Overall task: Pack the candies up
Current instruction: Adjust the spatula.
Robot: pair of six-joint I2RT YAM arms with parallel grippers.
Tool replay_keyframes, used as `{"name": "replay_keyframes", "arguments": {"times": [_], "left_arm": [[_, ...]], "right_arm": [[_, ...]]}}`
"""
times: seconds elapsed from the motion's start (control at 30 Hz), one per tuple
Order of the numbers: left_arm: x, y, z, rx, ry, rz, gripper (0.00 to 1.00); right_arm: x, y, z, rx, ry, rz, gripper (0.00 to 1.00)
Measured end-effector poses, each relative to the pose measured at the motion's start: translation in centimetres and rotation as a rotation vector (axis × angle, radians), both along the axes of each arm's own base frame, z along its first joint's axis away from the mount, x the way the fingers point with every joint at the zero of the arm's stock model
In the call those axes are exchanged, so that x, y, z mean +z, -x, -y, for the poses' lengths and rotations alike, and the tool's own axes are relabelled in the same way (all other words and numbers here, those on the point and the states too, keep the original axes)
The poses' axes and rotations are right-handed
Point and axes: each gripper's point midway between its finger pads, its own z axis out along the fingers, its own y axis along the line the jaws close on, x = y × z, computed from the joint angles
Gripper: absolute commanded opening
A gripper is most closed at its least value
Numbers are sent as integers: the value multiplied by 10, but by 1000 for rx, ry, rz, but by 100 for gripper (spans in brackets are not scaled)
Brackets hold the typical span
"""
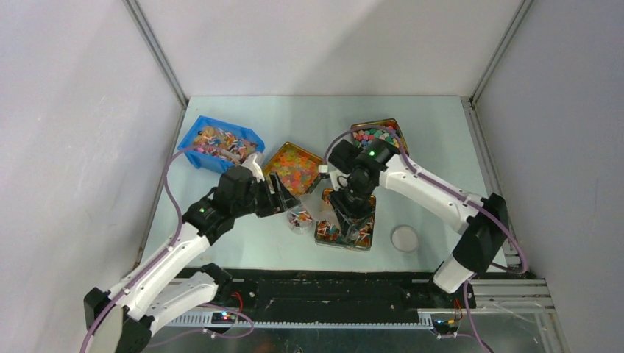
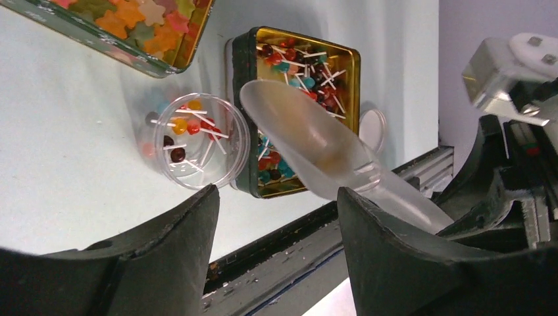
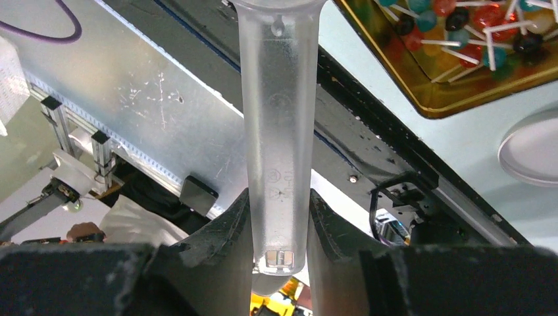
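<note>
The candies [image 2: 299,62], small coloured heads on thin white sticks, fill a gold square tin [image 2: 352,59]. A few more lie in a small clear round cup [image 2: 194,138] beside the tin. My right gripper [image 3: 279,224] is shut on the handle of a frosted plastic scoop [image 3: 279,131]. The scoop's bowl [image 2: 309,141] hangs over the tin [image 1: 366,239] and looks empty. My left gripper [image 2: 276,217] is open with nothing between its fingers, held just left of the cup [image 1: 299,219], above the table.
A blue bin [image 1: 193,136] of mixed sweets stands at the back left. A tin of gummies [image 1: 293,165] and a tin of star sweets [image 1: 379,136] stand behind the cup. A clear round lid [image 1: 405,237] lies right of the gold tin. The black front rail [image 1: 331,283] runs close by.
</note>
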Motion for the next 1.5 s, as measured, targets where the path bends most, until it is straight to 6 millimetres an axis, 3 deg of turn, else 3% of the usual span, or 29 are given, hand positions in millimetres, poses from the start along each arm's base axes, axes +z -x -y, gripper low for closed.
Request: {"name": "replay_keyframes", "arguments": {"times": [0.37, 0.67, 0.83, 1.1, 1.37, 1.5], "left_arm": [[-25, 6, 17, -43, 50, -76, 71], [-60, 36, 66, -181, 38, -207, 68], [-75, 46, 76, -207, 16, -258, 68], [-69, 37, 85, -189, 35, -256, 69], [-41, 17, 109, -207, 87, -209, 68], [-43, 12, 119, -220, 85, -220, 65]], "right_arm": [[-1, -2, 52, -124, 25, 56, 0], [-11, 14, 79, -180, 101, 27, 0], [-19, 27, 86, -167, 166, 5, 0], [-23, 38, 91, -94, 240, 39, 0], [-25, 34, 90, -79, 253, 59, 0], [-20, 26, 84, -82, 230, 90, 0]]}}
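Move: The spatula's bowl hangs about 8 cm to the right of my open left hand, 3 cm nearer me and slightly lower. The candy jar stands almost beneath that hand, some 2 cm back, 2 cm right and 12 cm down; the lollipop tin is 16 cm right, 3 cm back, 15 cm down. My right hand holds the handle, with the bowl 10 cm left and 6 cm forward, roughly level, and the tin 6 cm forward, 2 cm left, 15 cm below. Keeping its pinch on the handle, my right hand carries the spatula about 8 cm right, then slightly back and down, its left side dipping some 15 degrees. My open left hand follows 12 cm rightward towards the bowl, sinking and drawing back on the way, then partly rising and reaching forward again, fingers tipping further down. ##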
